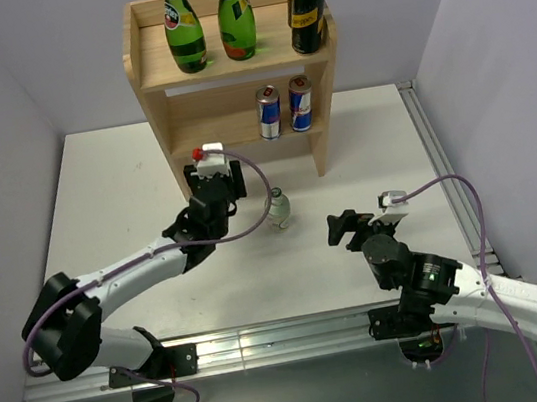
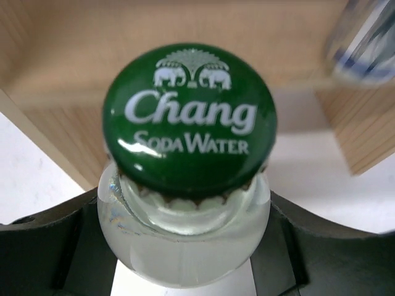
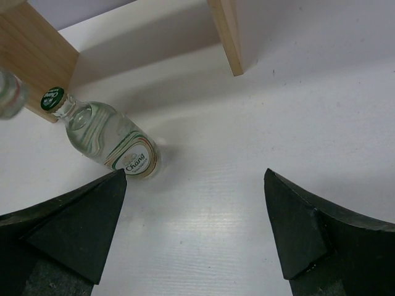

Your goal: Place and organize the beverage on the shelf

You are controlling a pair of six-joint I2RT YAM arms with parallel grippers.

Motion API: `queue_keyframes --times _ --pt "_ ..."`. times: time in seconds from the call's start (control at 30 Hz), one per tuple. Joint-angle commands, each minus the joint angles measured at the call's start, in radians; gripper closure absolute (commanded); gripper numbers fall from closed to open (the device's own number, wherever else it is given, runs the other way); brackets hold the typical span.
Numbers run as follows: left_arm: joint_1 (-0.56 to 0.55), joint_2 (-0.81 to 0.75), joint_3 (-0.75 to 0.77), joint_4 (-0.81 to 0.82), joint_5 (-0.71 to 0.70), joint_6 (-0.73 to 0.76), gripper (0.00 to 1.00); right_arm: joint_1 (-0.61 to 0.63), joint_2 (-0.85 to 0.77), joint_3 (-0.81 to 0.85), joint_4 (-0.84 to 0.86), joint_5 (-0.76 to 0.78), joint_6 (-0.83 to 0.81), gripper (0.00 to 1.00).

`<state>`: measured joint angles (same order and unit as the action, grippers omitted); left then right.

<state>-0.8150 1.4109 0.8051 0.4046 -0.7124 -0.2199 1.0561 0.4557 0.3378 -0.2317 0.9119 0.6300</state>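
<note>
A clear Chang soda water bottle (image 2: 185,240) with a green cap (image 2: 188,120) fills the left wrist view, and my left gripper (image 2: 185,259) is shut on its shoulder, a dark finger (image 2: 49,246) pressed against each side. From above, that gripper (image 1: 215,184) hangs in front of the lower tier of the light-wood shelf (image 1: 154,77) and hides the held bottle. A second Chang bottle (image 1: 278,210) (image 3: 114,145) stands upright on the table, right of it. My right gripper (image 1: 348,224) (image 3: 195,185) is open and empty, low over the table, right of that bottle.
The top tier holds two green glass bottles (image 1: 184,27) and two black cans (image 1: 307,13). Two Red Bull cans (image 1: 283,108) stand on the right of the lower tier. Grey walls enclose the white table (image 1: 107,205); a metal rail (image 1: 440,165) runs down its right side.
</note>
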Motion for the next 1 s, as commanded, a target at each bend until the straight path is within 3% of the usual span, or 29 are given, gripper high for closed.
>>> queue_keyframes --times 0.0,0.4,0.97 --pt "0.002 -0.112 0.152 0.051 -0.032 0.065 1.00 0.004 -0.012 -0.006 0.035 0.021 -0.001 0.01" --pt "0.085 -0.038 0.420 -0.016 0.016 0.177 1.00 0.004 -0.029 -0.022 0.037 0.019 0.008 0.01" --pt "0.231 0.095 0.549 -0.053 0.082 0.146 1.00 0.004 -0.026 -0.023 0.038 0.019 0.011 0.01"
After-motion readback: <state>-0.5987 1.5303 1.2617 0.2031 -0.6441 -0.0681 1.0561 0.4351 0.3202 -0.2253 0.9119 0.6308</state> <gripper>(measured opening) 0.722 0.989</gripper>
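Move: The left hand, already gripping the soda water bottle, is in front of the shelf. The free spot at the left end of the middle board is about 13 cm ahead, 5 cm to its left and roughly level with the fingers. The nearer Red Bull can stands on that board some 12 cm ahead and 14 cm right, the second can 7 cm right of it; the shelf's left side panel is 4 cm left of the spot. From the right hand the spot lies about 28 cm ahead, 32 cm left and 4 cm up. Keeping its pinch on the soda water bottle, the left hand rises fast by about 14 cm in front of the middle board. While still climbing it swings forward and a little left, ending about 9 cm farther ahead and over the board's left end, sinking some 3 cm at the last. The fingers tip up about 10 degrees, then ease partly back, and the hand turns slightly counter-clockwise. ##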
